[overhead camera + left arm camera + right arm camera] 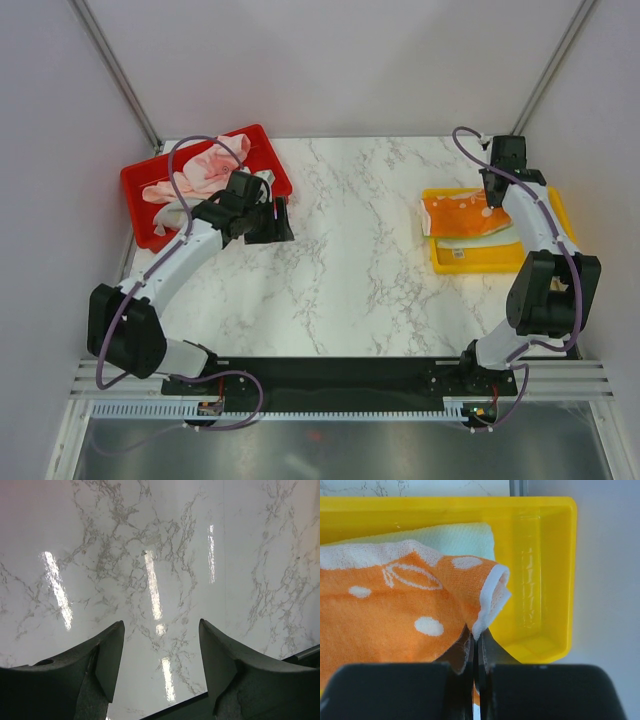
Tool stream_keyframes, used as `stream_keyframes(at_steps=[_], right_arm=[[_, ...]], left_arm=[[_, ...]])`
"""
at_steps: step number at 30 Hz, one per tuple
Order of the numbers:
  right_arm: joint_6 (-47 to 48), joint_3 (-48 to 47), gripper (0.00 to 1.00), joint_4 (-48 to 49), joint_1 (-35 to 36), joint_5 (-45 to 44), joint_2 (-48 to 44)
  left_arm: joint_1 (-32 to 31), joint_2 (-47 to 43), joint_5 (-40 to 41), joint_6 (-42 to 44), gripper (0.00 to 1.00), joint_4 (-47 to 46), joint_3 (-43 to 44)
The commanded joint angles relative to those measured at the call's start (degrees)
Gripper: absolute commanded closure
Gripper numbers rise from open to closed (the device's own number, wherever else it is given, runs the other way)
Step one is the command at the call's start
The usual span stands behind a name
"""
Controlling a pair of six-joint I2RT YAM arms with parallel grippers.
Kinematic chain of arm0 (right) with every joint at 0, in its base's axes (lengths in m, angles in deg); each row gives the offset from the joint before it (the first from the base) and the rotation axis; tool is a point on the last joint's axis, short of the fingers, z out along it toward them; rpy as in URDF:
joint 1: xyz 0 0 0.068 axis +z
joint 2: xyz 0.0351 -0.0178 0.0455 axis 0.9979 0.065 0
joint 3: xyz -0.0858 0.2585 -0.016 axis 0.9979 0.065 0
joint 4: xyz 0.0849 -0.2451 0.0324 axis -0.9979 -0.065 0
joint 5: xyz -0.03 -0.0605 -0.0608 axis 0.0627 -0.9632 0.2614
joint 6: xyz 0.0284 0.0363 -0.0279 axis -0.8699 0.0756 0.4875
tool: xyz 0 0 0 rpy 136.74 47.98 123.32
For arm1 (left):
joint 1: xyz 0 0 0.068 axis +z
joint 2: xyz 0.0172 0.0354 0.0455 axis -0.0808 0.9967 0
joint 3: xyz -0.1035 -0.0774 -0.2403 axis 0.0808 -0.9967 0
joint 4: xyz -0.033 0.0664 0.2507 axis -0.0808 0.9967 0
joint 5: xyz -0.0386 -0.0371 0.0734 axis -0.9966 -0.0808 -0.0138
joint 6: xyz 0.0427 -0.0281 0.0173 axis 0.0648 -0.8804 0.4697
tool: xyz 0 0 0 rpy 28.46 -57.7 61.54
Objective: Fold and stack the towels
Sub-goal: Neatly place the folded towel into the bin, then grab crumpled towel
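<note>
An orange towel with white print [395,615] lies on a folded pale mint towel [455,537] in the yellow tray [545,580]. My right gripper [476,635] is shut on the orange towel's white-edged corner. From above, that gripper [493,190] sits over the tray's far end, at the orange towel [455,212]. Crumpled pink towels [205,170] fill the red tray [140,185] at the back left. My left gripper [275,215] hangs open over bare marble just right of the red tray, and its wrist view shows nothing between the fingers [112,650].
The yellow tray [480,262] stands at the right edge of the marble table [350,260]. Grey walls close in on both sides. The table's near edge [180,702] shows in the left wrist view.
</note>
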Motion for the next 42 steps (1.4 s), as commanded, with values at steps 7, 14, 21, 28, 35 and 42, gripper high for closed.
stream_keyframes(at_steps=[7, 14, 21, 28, 35, 42], right_arm=[[2.4, -5.36, 1.0, 0.25, -2.31, 1.16, 2.78], [2.84, -8.0, 1.0, -0.9, -3.45, 2.91, 8.75], [1.17, -12.03, 0.64, -1.07, -3.63, 1.86, 13.68], [-8.66, -18.63, 0.15, -5.02, -3.54, -5.36, 10.88], [-24.92, -9.0, 0.2, -2.68, 6.37, 3.97, -2.71], [-35.21, 4.29, 0.02, 9.64, 18.42, 16.96, -18.47]], left_arm=[[0.22, -2.33, 2.23, 2.61, 0.31, -1.69, 0.11], [0.3, -2.42, 2.85, 2.7, 0.31, -1.6, 0.29], [0.74, -2.33, 3.37, 2.7, 0.3, -1.6, 0.64], [0.92, -2.33, 6.88, -2.21, 0.29, -1.16, 7.91], [8.2, 7.32, 23.67, -1.0, 0.28, 0.6, 22.6], [20.86, 21.04, 25.1, 3.41, 0.31, 2.79, 35.08]])
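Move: The right hand grips the right end of the folded orange towel above the yellow bin. The mint towel it goes onto is centred roughly 4 cm back, 3 cm left and 8 below; the orange towel's own middle is 3 cm back, 7 left; the bin's left rim is some 14 cm left, 5 back. From the empty left hand, the pink towel is about 17 cm ahead and 19 left; the grey towel 5 ahead, 23 left. Down, forward and to the right, about 3 to 5 cm each, the right hand draws the orange towel over the mint one, opens wide and lets go, then sweeps up and some 20 cm left past the bin's left rim, tilting as it goes. Late on, the left hand, still open, swings quickly forward, left and up towards the pink towel, turning about 30 degrees counter-clockwise. ##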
